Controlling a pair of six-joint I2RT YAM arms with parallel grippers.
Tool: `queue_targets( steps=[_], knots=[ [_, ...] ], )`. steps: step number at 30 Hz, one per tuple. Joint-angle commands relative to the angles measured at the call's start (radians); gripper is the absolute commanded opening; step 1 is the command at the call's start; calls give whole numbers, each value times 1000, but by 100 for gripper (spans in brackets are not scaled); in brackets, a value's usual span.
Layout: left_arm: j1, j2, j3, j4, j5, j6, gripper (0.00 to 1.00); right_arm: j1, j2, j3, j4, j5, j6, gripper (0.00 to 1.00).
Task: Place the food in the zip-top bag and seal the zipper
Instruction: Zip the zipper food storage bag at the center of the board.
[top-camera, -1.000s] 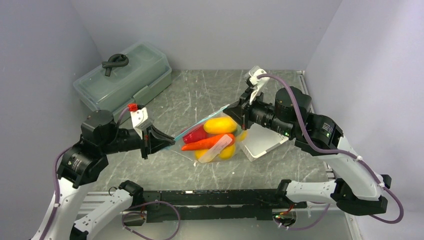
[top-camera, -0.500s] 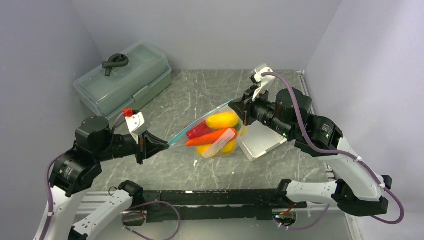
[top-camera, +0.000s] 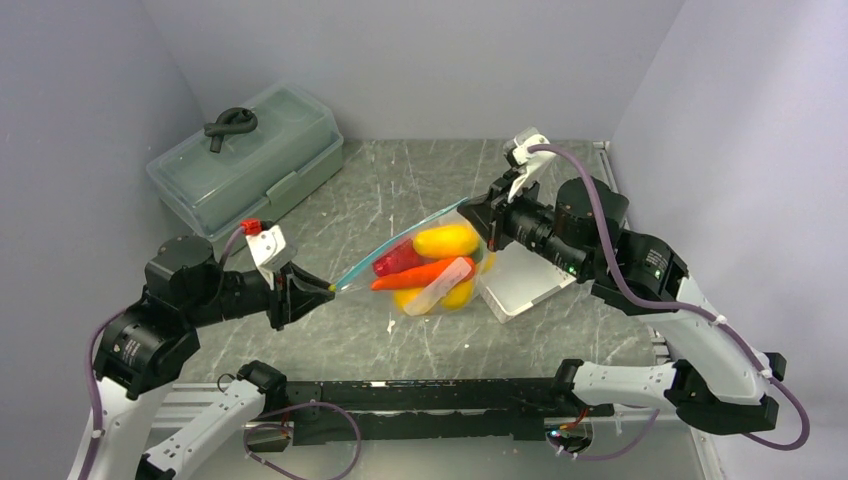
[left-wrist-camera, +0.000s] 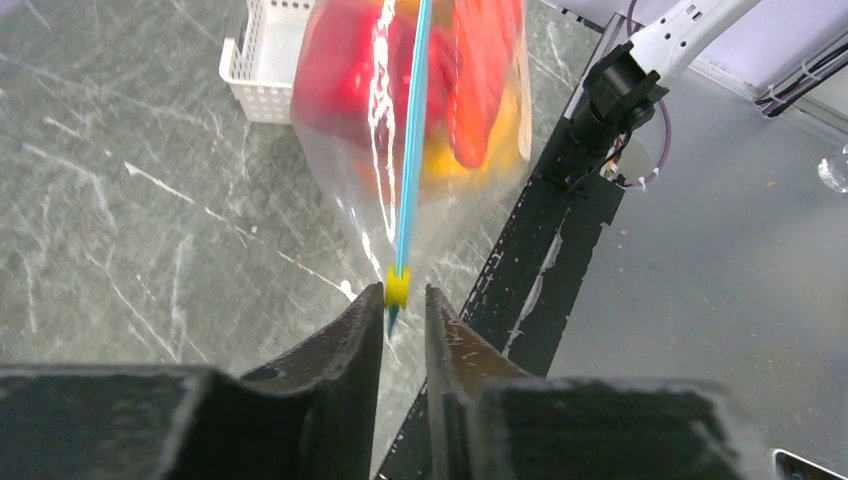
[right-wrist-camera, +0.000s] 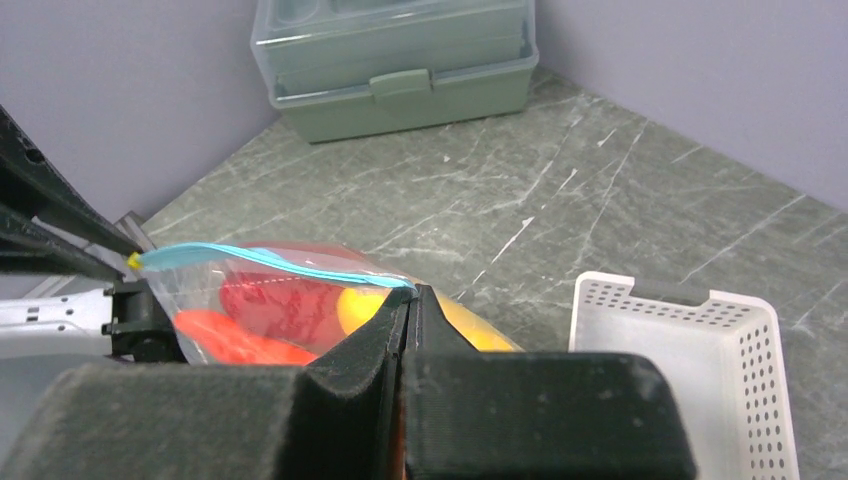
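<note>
The zip-top bag hangs stretched between both grippers, holding the food: a yellow fruit, a carrot and a red pepper. Its teal zipper runs taut from right to left. My right gripper is shut on the bag's right top corner. My left gripper sits at the zipper's left end. Its jaws stand a little apart, with the yellow slider at the fingertips, not pinched.
A white latticed basket lies just right of the bag, under the right arm. A translucent lidded box stands at the back left. Along the table's near edge runs the black rail.
My left gripper slid left and slightly down to the zipper's end, then its jaws parted a little. The right gripper shifted its corner slightly.
</note>
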Motion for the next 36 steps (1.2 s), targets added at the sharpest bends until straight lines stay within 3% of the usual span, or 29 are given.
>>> queue_targets(
  steps=[1,6,17,24,30,36],
  knots=[
    [4,0,20,-24,-28,1,37,-20,-42,21,126,15,-25,0],
    [4,21,28,51,-69,-10,57,-20,-16,35,102,-78,-46,0],
    [4,83,15,192,-100,-17,81,-20,68,74,-17,-270,-101,0],
    [4,87,0,247,-69,-56,86,-20,105,34,2,-393,-116,0],
    [4,85,-33,297,37,-67,93,-20,124,3,70,-554,-102,0],
    [4,106,-84,368,142,-78,94,-19,133,-3,92,-599,-101,0]
  ],
)
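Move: The bag's yellow zipper end is right at the left hand's fingertips, about 1 cm to the right. Inside the bag, the red pepper is roughly 10 cm right, 8 cm ahead and 5 cm below that hand; the carrot is some 13 cm right, 6 cm ahead and 7 cm below. From the right hand, which holds the opposite zipper end, the yellow end is about 18 cm left, 11 cm back and 5 cm lower, with the yellow fruit 2 cm left, 1 cm back and 8 cm below. The left hand spreads its already parting fingers almost fully around the yellow zipper end, going some 5 cm forward and then about 3 cm right with a slight rise, over towards the zipper coming its way. Keeping its shut pinch on the other end, the right hand first lingers, then swings left, down and back towards the left gripper, about 10 cm in all, while turning some 30 degrees counter-clockwise. ##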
